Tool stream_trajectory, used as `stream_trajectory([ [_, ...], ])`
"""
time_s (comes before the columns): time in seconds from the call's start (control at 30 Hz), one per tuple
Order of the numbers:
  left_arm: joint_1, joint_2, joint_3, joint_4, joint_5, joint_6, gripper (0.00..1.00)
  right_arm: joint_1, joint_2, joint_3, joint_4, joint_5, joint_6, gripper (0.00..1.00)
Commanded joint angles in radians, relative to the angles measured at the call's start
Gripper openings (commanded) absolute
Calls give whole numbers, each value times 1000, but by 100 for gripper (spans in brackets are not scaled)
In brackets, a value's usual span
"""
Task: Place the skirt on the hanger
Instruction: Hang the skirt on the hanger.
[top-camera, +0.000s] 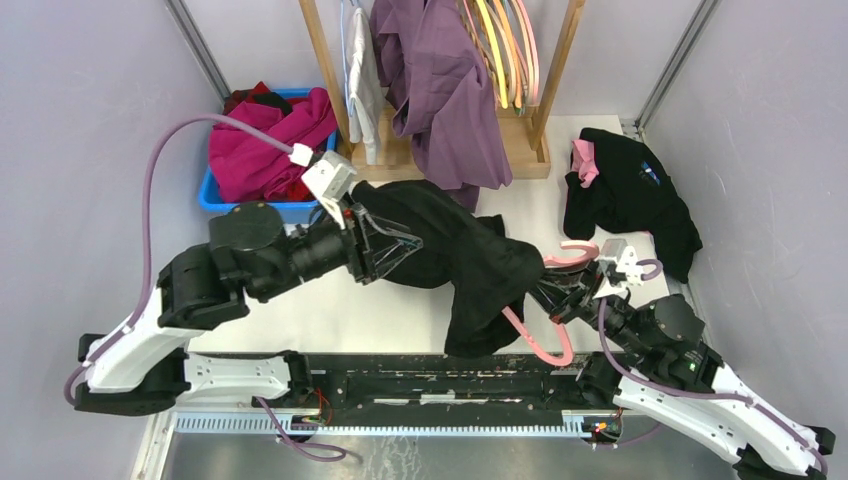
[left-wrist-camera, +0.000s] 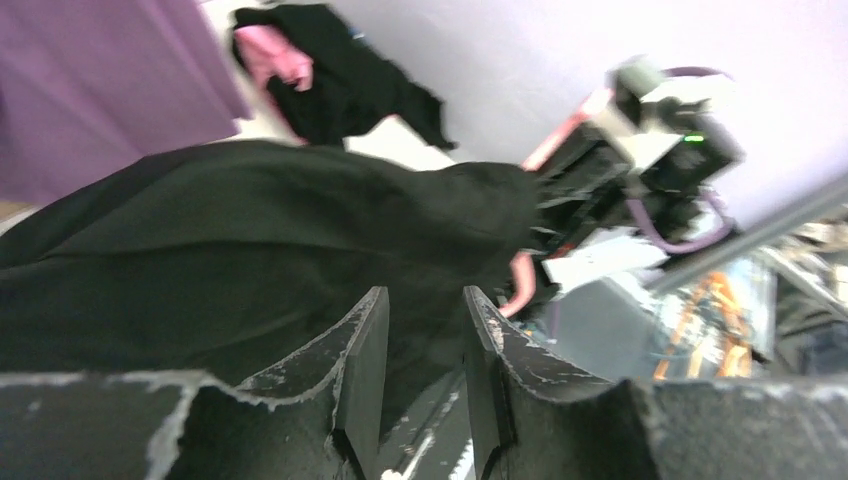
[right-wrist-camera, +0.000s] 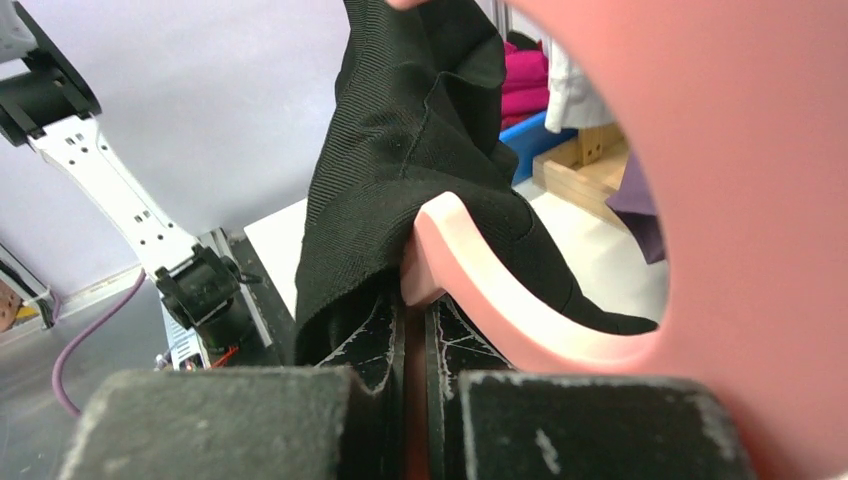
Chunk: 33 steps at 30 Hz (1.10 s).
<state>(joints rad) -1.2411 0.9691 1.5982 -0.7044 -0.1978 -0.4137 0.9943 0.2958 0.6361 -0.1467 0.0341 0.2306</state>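
Note:
The black skirt (top-camera: 470, 270) hangs in the middle, draped over the pink hanger (top-camera: 545, 348), whose arm pokes out below the cloth. My right gripper (top-camera: 575, 292) is shut on the hanger (right-wrist-camera: 750, 200); its jaws pinch the pink bar, and the skirt (right-wrist-camera: 400, 150) falls over the hanger's end just beyond them. My left gripper (top-camera: 392, 245) is at the skirt's left end. In the left wrist view its jaws (left-wrist-camera: 424, 295) stand apart with nothing between them, and the skirt (left-wrist-camera: 250, 230) spreads just beyond the tips.
A blue bin (top-camera: 215, 195) of magenta clothes sits at the back left. A wooden rack (top-camera: 530, 150) behind holds a purple garment (top-camera: 450, 90), a white one (top-camera: 362, 80) and several coloured hangers (top-camera: 505, 50). Another black garment (top-camera: 630, 195) lies at the right.

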Motion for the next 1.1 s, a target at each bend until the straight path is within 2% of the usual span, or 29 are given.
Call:
stream_trajectory([
  [0.0,-1,96,126,-117,-234,115,42,2,-19,47,159,-44,17,2],
  [0.03,-1,132,155,-149,-268,137,45,3,-18,47,157,-46,18,2],
  [0.07,-2,178,178,-169,-294,162,52,2,-17,48,153,-48,18,2],
  [0.1,-1,210,193,-185,-316,185,73,3,-13,54,146,-51,16,2],
  [0.13,-2,242,212,-201,-327,204,84,2,-6,61,137,-57,13,2],
  [0.17,-3,272,230,-216,-332,221,87,3,0,70,128,-60,8,2],
  [0.23,-3,308,252,-229,-354,229,99,2,14,84,105,-57,0,2],
  [0.53,-3,396,324,-265,-224,175,99,2,91,105,85,-30,-17,2],
  [0.67,-23,416,269,-236,-189,226,99,3,127,116,113,-48,-19,2],
  [0.83,-84,354,153,-95,-143,350,99,2,168,131,133,-70,-19,2],
  [1.07,-85,354,116,-54,-115,361,99,2,189,143,171,-84,-11,2],
])
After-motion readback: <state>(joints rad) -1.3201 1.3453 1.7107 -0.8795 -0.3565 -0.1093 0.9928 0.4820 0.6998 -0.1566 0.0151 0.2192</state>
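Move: The black skirt's bunched end, draped at the pink hanger, is about 12 cm to the left gripper's right, 1 cm back and some 12 cm below. The hanger's middle is roughly 17 cm right, 1 cm back and 13 cm below; the purple garment hangs about 25 cm ahead, 5 cm right and 10 cm lower. From the right gripper, already holding the hanger, the skirt end is about 5 cm left, 2 cm ahead and 1 cm higher. Bring the left gripper forward about 7 cm over the skirt while opening its half-closed fingers wide, then swing it right and partly back, sinking about 11 cm in all towards the bunched end beside the hanger. Tip its fingers some 30 degrees downward on the way. Keep the right gripper shut on the hanger and ease it about 3 cm left to meet it. ##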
